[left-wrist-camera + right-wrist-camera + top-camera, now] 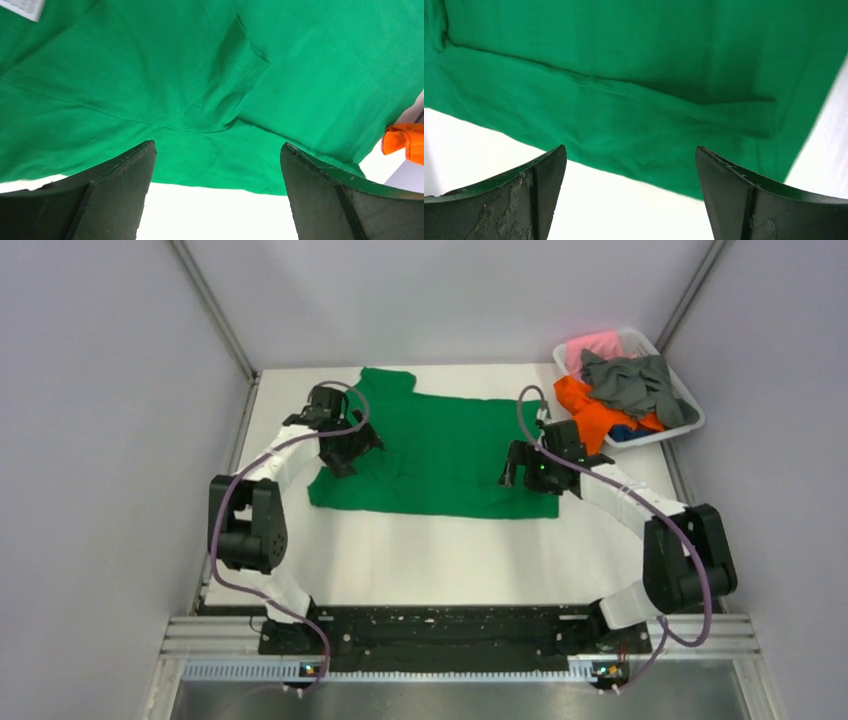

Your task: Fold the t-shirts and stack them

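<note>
A bright green t-shirt (440,455) lies spread flat on the white table, one sleeve toward the back left. My left gripper (345,455) hovers over its left side, open, with only cloth (200,90) and table between the fingers. My right gripper (512,468) is over the shirt's right part, also open and holding nothing; its view shows a folded green edge (624,100). The other t-shirts, orange (590,412), dark grey (630,385), pink (592,345) and a bit of blue (622,432), are heaped in a basket at the back right.
The white plastic basket (690,400) stands in the back right corner against the grey wall. Bare white table (420,560) lies between the shirt and the arm bases. An orange sleeve (402,142) shows at the right edge of the left wrist view.
</note>
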### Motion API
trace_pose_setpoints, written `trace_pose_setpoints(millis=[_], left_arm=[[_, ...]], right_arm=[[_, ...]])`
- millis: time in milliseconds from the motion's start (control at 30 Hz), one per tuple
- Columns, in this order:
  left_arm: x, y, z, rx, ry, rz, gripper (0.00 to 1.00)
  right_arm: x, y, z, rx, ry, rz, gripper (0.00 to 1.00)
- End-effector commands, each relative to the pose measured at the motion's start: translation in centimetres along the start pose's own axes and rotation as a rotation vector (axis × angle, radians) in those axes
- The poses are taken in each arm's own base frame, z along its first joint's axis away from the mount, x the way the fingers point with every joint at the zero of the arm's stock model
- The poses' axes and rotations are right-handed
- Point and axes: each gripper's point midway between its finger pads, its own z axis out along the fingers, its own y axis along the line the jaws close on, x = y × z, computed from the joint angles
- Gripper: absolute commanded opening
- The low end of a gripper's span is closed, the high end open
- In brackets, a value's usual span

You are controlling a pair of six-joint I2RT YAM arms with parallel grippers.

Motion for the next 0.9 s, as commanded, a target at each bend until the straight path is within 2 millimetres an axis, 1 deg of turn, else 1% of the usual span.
trace_pose_setpoints(millis=[0, 67, 167, 233, 300, 400, 467, 633, 667, 733, 767, 800, 867], left_arm=[[1.3, -1.3, 2.7, 0.106, 0.081, 0.037, 0.99], [2.1, -0.7, 4.1, 0.099, 0.117, 0.033, 0.98], [3.4, 2.0, 5.6, 0.03, 0.146, 0.007, 0.98], [4.8, 4.3, 5.9, -0.013, 0.175, -0.014, 0.98], [6.0, 6.2, 5.5, -0.051, 0.183, -0.023, 0.98], [8.0, 9.4, 4.2, -0.139, 0.177, -0.03, 0.98], [9.3, 11.0, 3.0, -0.169, 0.172, -0.041, 0.99], [13.7, 13.9, -0.1, -0.186, 0.185, -0.13, 0.99], [14.4, 14.4, -0.9, -0.191, 0.175, -0.154, 0.99], [16.2, 16.3, -2.3, -0.225, 0.163, -0.19, 0.99], [16.6, 17.2, -3.0, -0.252, 0.144, -0.204, 0.99], [16.9, 17.6, -3.7, -0.26, 0.131, -0.212, 0.99], [17.7, 18.0, -4.6, -0.25, 0.124, -0.218, 0.99]], right_arm=[[-0.8, 1.8, 2.5, -0.079, -0.021, -0.103, 0.99], [0.3, 1.5, 3.8, -0.045, 0.018, -0.132, 0.99], [2.4, 0.3, 5.0, 0.025, 0.084, -0.131, 0.99], [4.2, -0.6, 5.0, 0.055, 0.122, -0.115, 0.99], [5.7, -1.4, 4.3, 0.084, 0.149, -0.103, 0.99], [7.5, -2.2, 2.6, 0.124, 0.166, -0.097, 0.99], [8.5, -1.9, 1.3, 0.106, 0.166, -0.09, 0.99], [11.8, -0.6, -0.7, 0.045, 0.221, -0.083, 0.99], [12.8, -0.8, -1.2, 0.048, 0.242, -0.078, 0.99], [13.9, -0.9, -2.0, 0.055, 0.258, -0.054, 0.99], [14.3, -0.9, -2.5, 0.049, 0.258, -0.039, 0.99], [14.7, -0.9, -2.9, 0.04, 0.262, -0.027, 0.99], [15.7, -0.6, -3.6, 0.01, 0.278, -0.011, 0.99]])
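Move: The green t-shirt, already folded over, lies spread below both open grippers. Its middle is about 17 cm to the left hand's right, level with it and 7 cm below; from the right hand it is some 21 cm left, 4 cm ahead and 5 cm below. The orange t-shirt hanging from the basket is roughly 17 cm right and 14 cm ahead of the right hand, with the basket's middle about 27 cm right and 22 cm ahead. Down first, then straight back: both open grippers sink onto the green t-shirt, the left by about 7 cm and the right by nearly 5, setting fingertips on its left and right parts. Staying low and open, they drag the cloth towards the robot, the left hand faster and farther at some 17 cm, the right about 11. ##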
